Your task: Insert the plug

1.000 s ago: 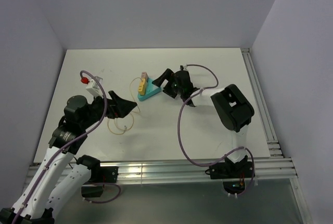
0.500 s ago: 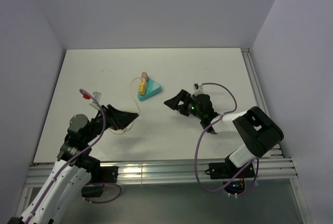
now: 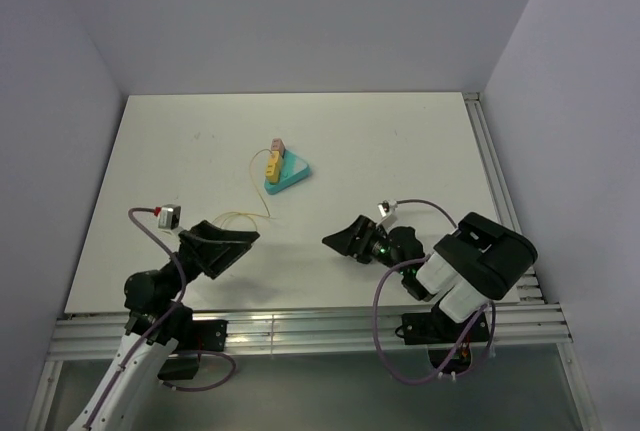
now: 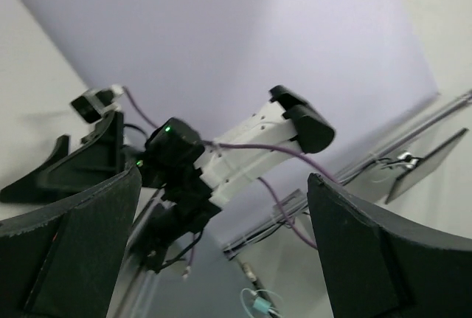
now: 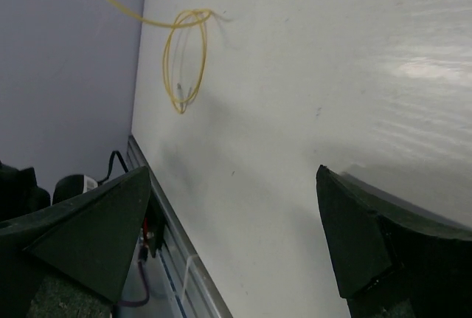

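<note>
The plug (image 3: 271, 162), small and yellow, sits against the left side of a teal wedge block (image 3: 288, 176), beside a pinkish piece (image 3: 279, 144). Its thin pale-yellow cable (image 3: 258, 191) runs down toward my left gripper (image 3: 245, 243), which hovers open and empty near the table's front left. In the left wrist view the left gripper (image 4: 225, 178) frames the right arm and the wall. My right gripper (image 3: 335, 239) is open and empty at front centre, well short of the block. In the right wrist view the right gripper (image 5: 232, 174) faces bare table, with the cable's loop (image 5: 184, 60) farther off.
The white table (image 3: 400, 141) is walled at the back and on both sides. Aluminium rails run along its near edge (image 3: 350, 326) and its right edge (image 3: 497, 181). The purple arm cables (image 3: 380, 301) hang along both arms.
Both arms have pulled back from the block toward the near edge, the right one furthest. Both grippers stayed open. The plug and block have not moved.
</note>
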Motion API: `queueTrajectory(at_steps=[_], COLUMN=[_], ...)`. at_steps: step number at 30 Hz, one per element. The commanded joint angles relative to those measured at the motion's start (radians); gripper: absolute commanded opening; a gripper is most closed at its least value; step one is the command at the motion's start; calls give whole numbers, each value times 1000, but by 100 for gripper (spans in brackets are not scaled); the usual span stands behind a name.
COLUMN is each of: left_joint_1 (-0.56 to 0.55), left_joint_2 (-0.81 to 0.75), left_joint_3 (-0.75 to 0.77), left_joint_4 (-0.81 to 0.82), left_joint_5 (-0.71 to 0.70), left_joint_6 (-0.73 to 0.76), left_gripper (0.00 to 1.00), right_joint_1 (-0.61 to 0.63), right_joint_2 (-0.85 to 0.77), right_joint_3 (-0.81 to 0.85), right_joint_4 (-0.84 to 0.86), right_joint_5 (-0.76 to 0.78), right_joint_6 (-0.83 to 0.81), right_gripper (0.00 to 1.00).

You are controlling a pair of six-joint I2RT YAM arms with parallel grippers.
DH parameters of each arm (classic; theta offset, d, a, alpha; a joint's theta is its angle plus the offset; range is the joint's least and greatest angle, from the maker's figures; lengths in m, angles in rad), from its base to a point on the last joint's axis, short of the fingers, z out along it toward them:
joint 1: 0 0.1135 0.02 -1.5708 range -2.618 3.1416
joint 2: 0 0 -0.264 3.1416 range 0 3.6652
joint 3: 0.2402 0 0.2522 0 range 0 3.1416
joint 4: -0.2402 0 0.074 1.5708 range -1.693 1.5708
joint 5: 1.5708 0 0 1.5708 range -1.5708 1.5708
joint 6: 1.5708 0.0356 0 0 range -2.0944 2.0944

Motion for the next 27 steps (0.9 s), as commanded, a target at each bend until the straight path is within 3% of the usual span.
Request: queueTrajectory(at_steps=[1, 4, 6, 11, 13, 14, 16, 18, 19, 21, 22, 27], left_joint_1=[1, 0, -1, -1, -1, -1, -1, -1, -1, -1, -1, -1], left_joint_2=[-102, -192, -171, -186, -185, -183, -182, -183, -183, -182, -179, -176], left_joint_3=[-202, -199, -199, -199, -199, -199, -199, -200, -200, -200, -200, -200], left_joint_4=[122, 6, 17, 8, 9, 8, 6, 8, 9, 5, 4, 4], left_joint_5=[20, 40, 46, 38, 41, 46, 45, 46, 48, 42, 41, 45], left_joint_6=[-136, -104, -98, -95, -94, -94, -91, -88, -86, -85, -83, -83], left_gripper=[99, 100, 99, 99, 99, 99, 100, 99, 99, 99, 99, 99], right_joint_1=[85, 118, 116, 139, 141, 141, 141, 142, 142, 142, 142, 147], right_joint_2=[-78, -205, -301, -686, -928, -1020, -1302, -1477, -1642, -1866, -1881, -1675], right_joint_3=[-234, -292, -293, -289, -288, -289, -291, -280, -262, -251, -247, -247], right_joint_4=[496, 487, 348, 123, 8, -157, -325, -601, -784, -974, -1051, -1002], right_joint_5=[111, 102, 100, 39, 60, 101, 125, 169, 192, 296, 301, 361], right_joint_6=[-67, -82, -95, -112, -122, -127, -151, -167, -171, -164, -158, -124], right_gripper=[100, 100, 100, 100, 100, 100, 100, 100, 100, 100, 100, 100])
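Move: The yellow plug, already butted against the pink socket, lies about 25 cm ahead of the empty right hand, 18 cm to its left and a little lower; the socket stands some 6 cm beyond the plug. The teal holder beside them is about 23 cm ahead and 14 cm left of the right hand. From the left hand, the plug lies about 32 cm ahead, in line sideways and some 23 cm below. The empty right hand leaves the work near the table: it climbs about 30 cm, drawing back and then also to its right, away from the plug, socket and teal holder, while its wrist swings the fingertips steeply upward. It then turns around and sinks some 10 cm while coming forward about 5 cm and tipping the fingers partly back down, with the fingers wide open and touching nothing throughout. ##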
